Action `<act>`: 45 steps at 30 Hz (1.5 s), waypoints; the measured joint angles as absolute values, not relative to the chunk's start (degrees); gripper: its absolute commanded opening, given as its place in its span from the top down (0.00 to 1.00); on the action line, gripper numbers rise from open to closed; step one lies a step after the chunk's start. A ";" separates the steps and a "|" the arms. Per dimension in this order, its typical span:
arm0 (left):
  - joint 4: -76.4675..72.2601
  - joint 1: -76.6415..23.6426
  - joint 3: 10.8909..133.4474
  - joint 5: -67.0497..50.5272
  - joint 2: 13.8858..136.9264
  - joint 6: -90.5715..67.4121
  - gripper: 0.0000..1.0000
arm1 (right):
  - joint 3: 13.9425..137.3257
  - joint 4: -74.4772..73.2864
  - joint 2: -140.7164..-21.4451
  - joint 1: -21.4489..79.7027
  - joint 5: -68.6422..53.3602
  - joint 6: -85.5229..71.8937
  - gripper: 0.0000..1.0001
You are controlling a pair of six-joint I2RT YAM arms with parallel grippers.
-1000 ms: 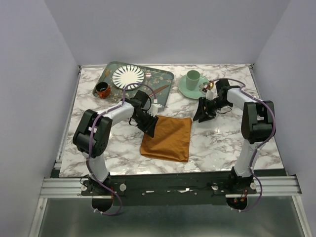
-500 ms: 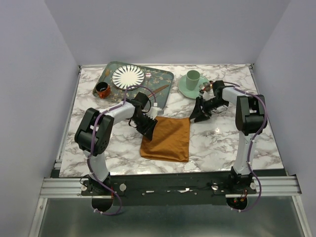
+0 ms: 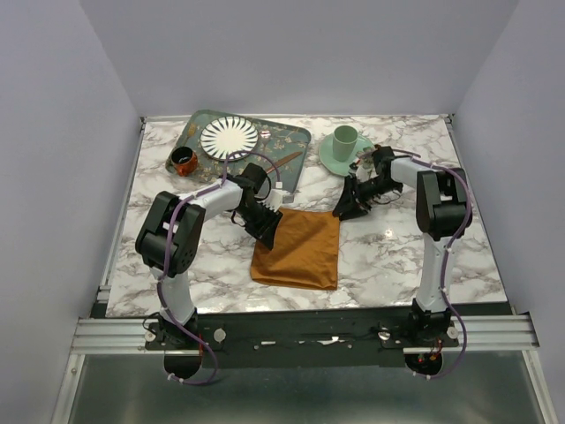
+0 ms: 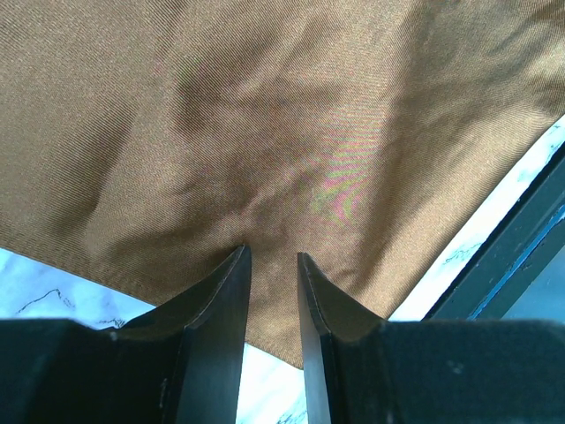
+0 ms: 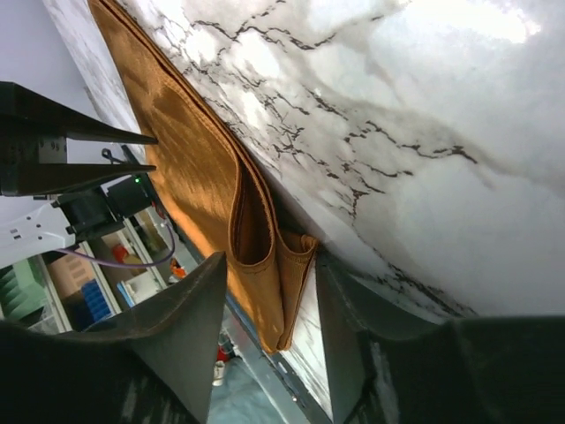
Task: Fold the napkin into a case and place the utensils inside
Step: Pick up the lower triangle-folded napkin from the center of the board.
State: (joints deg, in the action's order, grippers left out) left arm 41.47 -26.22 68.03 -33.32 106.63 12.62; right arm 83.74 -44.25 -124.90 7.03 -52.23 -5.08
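The rust-orange napkin (image 3: 300,247) lies on the marble as a wide folded rectangle, not a narrow case. My left gripper (image 3: 268,226) is at the middle of its left edge. In the left wrist view its fingertips (image 4: 237,265) rest on the napkin (image 4: 265,115), open by a narrow gap with flat cloth showing between them. My right gripper (image 3: 345,208) is at the far right corner. In the right wrist view it (image 5: 272,259) stands open astride the doubled layers of the napkin (image 5: 190,150) without touching them. One copper utensil (image 3: 284,160) lies on the tray.
A patterned green tray (image 3: 196,132) at the back left holds a striped white plate (image 3: 229,136). A small brown cup (image 3: 183,161) sits by its left edge. A green cup (image 3: 345,138) on a saucer (image 3: 330,159) stands just behind my right gripper.
My right gripper has moved left, in to the napkin's far right corner, and its jaws have narrowed a little. The left gripper has stayed at the middle of the left edge.
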 measured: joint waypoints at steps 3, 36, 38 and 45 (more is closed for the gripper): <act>41.47 -26.22 68.03 -33.36 106.63 12.62 0.61 | 83.74 -44.07 -125.58 7.25 -52.77 -5.48 0.68; 27.35 -8.25 63.20 -35.92 89.03 -3.07 0.32 | 82.19 -43.33 -112.75 20.01 -42.39 11.16 0.99; 27.14 -7.42 62.72 -35.77 88.44 -3.31 0.32 | 82.19 -43.48 -112.07 22.83 -39.92 13.69 0.99; 25.96 -5.21 60.38 -35.55 86.00 -3.51 0.32 | 80.49 -44.03 -108.92 30.79 -33.08 24.29 0.99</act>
State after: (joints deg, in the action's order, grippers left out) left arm 25.96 -5.21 60.38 -35.55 86.00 -3.51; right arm 80.49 -44.03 -108.92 30.79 -33.08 24.29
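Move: The napkin's far right corner is almost in the right hand's open fingers, about 1 cm to the left and 1 cm lower. The napkin's middle is some 10 cm back and 11 cm left of that hand; the green saucer is roughly 17 cm ahead, neither left nor right, and the copper knife about 13 cm ahead and 16 cm left. From the left hand, over the cloth, that corner is some 8 cm ahead and 18 cm right. The right hand eases a touch left and shuts its fingers on the napkin's far right corner, then lifts it about 4 cm and carries it left and back over the cloth, turning counter-clockwise by some 40 degrees as it goes. Meanwhile the left hand leaves the napkin, rising and going forward, then left past its left edge, and opens wider. ##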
